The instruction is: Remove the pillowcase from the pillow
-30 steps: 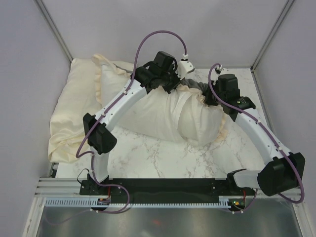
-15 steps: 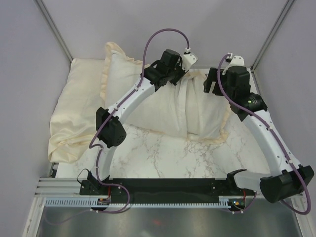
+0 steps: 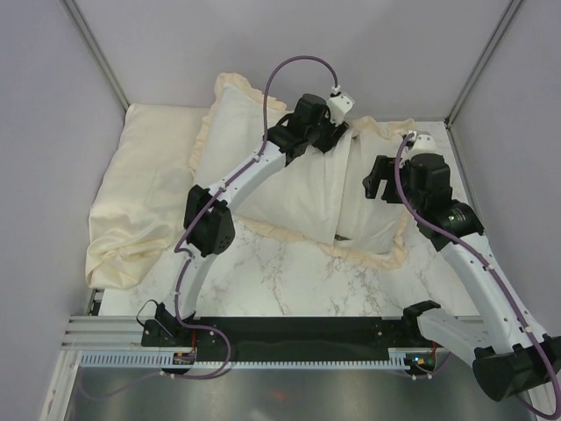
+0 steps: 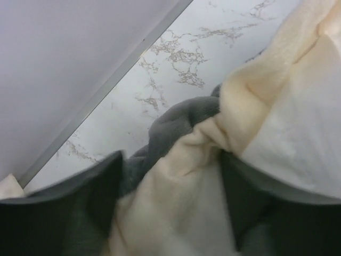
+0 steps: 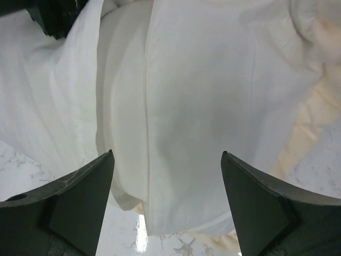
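The pillowcase [image 3: 272, 167] lies across the back middle of the table, whitish face up, with its cream frill [image 3: 368, 256] along the near edge. No bulge of a pillow shows in it. My left gripper [image 3: 338, 139] is at the case's back edge. In the left wrist view, the left gripper [image 4: 171, 157] stands open, and loose cream frill and a grey fold of the pillowcase [image 4: 176, 122] lie between its fingers. My right gripper [image 3: 375, 181] hovers over the right part of the case. In the right wrist view, the right gripper [image 5: 167, 153] is open and empty above the white pillowcase [image 5: 213, 80].
A flat pale-yellow cloth [image 3: 131, 202] without a frill covers the left side of the table. Bare marble table [image 3: 289, 281] shows between the case and the arm bases. Grey walls close in the back and both sides. The left arm's elbow [image 3: 209, 230] hangs over the near-left marble.
Both grippers have opened and let go of the pillowcase. The bunched case has dropped flat and spread toward the back. The right gripper has moved a little up and to the right.
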### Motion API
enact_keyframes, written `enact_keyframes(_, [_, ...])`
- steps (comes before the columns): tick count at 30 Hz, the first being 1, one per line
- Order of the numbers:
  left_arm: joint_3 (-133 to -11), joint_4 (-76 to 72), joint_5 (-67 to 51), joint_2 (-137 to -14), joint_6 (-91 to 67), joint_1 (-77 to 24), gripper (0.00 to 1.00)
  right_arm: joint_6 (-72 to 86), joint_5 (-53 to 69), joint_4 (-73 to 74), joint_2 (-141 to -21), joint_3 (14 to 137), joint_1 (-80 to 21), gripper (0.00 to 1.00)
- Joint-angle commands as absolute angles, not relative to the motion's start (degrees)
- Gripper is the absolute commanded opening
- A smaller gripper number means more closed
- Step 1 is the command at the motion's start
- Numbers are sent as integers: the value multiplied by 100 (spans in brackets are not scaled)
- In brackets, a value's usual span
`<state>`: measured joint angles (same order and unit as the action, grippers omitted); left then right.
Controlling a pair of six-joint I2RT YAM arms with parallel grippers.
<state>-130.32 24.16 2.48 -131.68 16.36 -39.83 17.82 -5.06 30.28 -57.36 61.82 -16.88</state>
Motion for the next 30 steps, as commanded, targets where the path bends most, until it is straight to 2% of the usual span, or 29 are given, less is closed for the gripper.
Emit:
enact_keyframes(1, [-13078, 2259, -159, -12957, 1055, -4227, 91, 1916, -387, 3041, -5555, 6056, -1696, 89])
enact_keyframes(2, [-13096, 2233, -123, -12868, 1029, -4280, 100, 1925, -378, 3032, -5529, 6012, -1705, 89])
enact_keyframes(9, [-12859, 2127, 799, -11454, 590, -4324, 100, 1978, -369, 3032, -5318, 6038, -1705, 89])
enact_keyframes(14, [-11928, 2144, 1063, -10381, 62, -4333, 100, 2004, -422, 3032, -5273, 6108, -1696, 89])
enact_keyframes(22, [-9593, 2039, 379, -8712, -614, -4342, 100, 2109, -615, 2962, -5492, 5959, -1705, 89])
enact_keyframes(30, [-8201, 1574, 88, -8060, -984, -4412, 99, 2268, -597, 2541, -5713, 5555, -1696, 88])
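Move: The pillowcase's far hem lies right at the left hand's half-open fingers. Its near hem, the strip the left hand heads back over, is roughly 21 cm back, 8 cm left and 14 cm lower. The slit's middle lies about 12 cm back, 3 cm right and 7 cm down, and the right gripper 10 cm back, 9 cm right, slightly higher. From the right hand, that near-hem strip is some 11 cm back, 16 cm left, 18 cm down. The pillowcase's far hem is let go as the left fingers finish spreading wide; that hand draws back about 18 cm and some 9 cm left, arching up roughly 22 cm over the white panel, then sinking 12 cm above the near hem, its left side rolled down about 20 degrees. The open right hand hovers over the right panel, dipping about 3 cm at the end. ##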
